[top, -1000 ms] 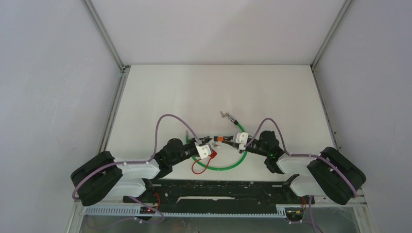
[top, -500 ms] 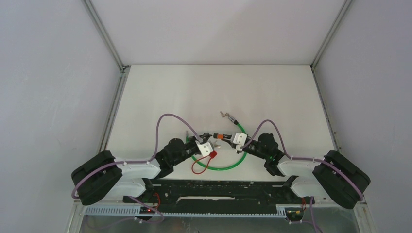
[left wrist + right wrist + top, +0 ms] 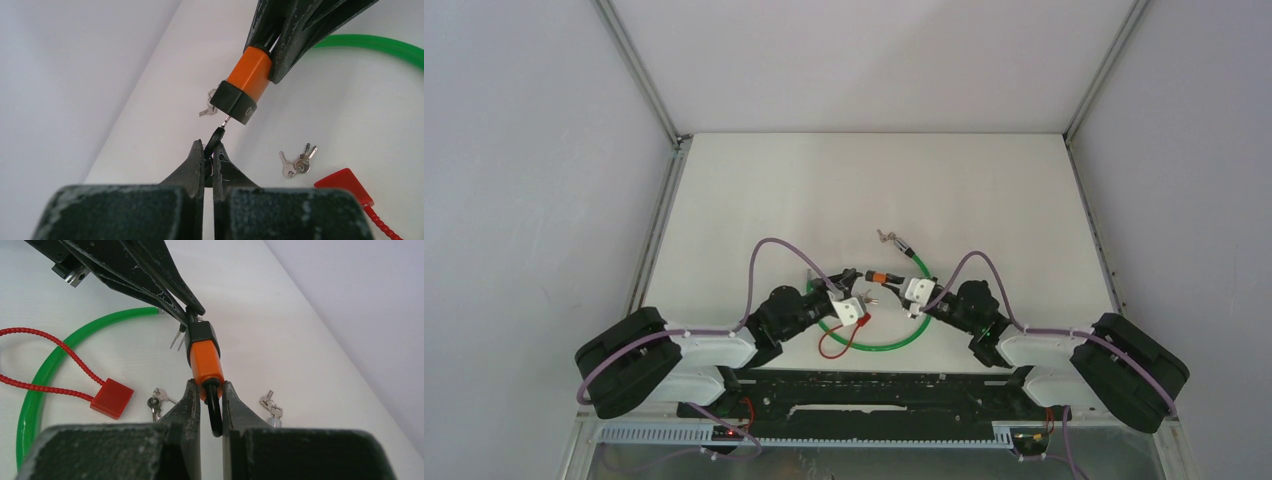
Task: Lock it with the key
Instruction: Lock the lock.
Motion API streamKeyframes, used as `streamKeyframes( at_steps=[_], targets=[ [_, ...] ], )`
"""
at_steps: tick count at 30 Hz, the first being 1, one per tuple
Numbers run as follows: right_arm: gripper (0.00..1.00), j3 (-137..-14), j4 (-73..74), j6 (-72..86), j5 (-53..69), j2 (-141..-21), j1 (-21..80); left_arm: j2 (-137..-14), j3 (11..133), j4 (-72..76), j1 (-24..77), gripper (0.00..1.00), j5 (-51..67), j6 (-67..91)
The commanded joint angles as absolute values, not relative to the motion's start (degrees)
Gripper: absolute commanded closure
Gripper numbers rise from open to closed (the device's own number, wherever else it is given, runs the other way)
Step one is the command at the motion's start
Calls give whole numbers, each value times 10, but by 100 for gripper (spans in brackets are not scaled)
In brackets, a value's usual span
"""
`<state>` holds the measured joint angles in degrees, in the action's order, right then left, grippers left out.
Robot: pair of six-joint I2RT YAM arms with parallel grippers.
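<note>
A small lock with an orange body and black end (image 3: 249, 80) hangs above the table, with my right gripper (image 3: 210, 385) shut on its black shackle. Its black shackle (image 3: 215, 410) sits between the fingers. My left gripper (image 3: 207, 147) is shut on the black head of the key (image 3: 216, 136), whose thin metal blade meets the lock's black end. In the top view the two grippers meet at the lock (image 3: 879, 280) near the table's front middle.
A green cable loop (image 3: 894, 340) and a red tag (image 3: 111, 397) on a red beaded cord lie under the grippers. Loose key bunches lie on the table (image 3: 296, 162) (image 3: 270, 402). A further small metal piece (image 3: 894, 240) lies behind.
Both grippers have shifted slightly while staying joined at the lock. The right arm's elbow has dropped a little. Both grips are unchanged.
</note>
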<state>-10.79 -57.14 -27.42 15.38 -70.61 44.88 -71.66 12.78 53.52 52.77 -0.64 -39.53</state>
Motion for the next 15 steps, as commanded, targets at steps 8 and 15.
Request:
streamKeyframes(
  at_steps=[8, 15],
  targets=[
    [100, -70, -702, -305, -124, -706, 418, -714, 97, 565, 516, 100, -76, -424],
    [100, -45, -785, -316, -102, -727, 417, -712, 96, 570, 516, 100, -79, -423]
  ],
)
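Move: The left hand pinches the black key head, with the shaft in the keyhole of the padlock whose middle is about 5 cm to its right, 1 cm back and level with it. The right hand holds the padlock by its shackle; the key head lies some 7 cm left and 2 cm ahead. About 10 cm below the right hand lie loose keys 5 cm left, 3 cm back, and the green cable's silver end 12 cm ahead, 3 cm right. After barely shifting at first, the right hand suddenly swings away from the left hand, about 8 cm right and 5 cm forward towards the green cable's silver end, turning some 25 degrees clockwise and keeping its grip on the padlock. The left fingers lose the key head and close empty as that hand goes about 2.5 cm left, slightly down and forward. ##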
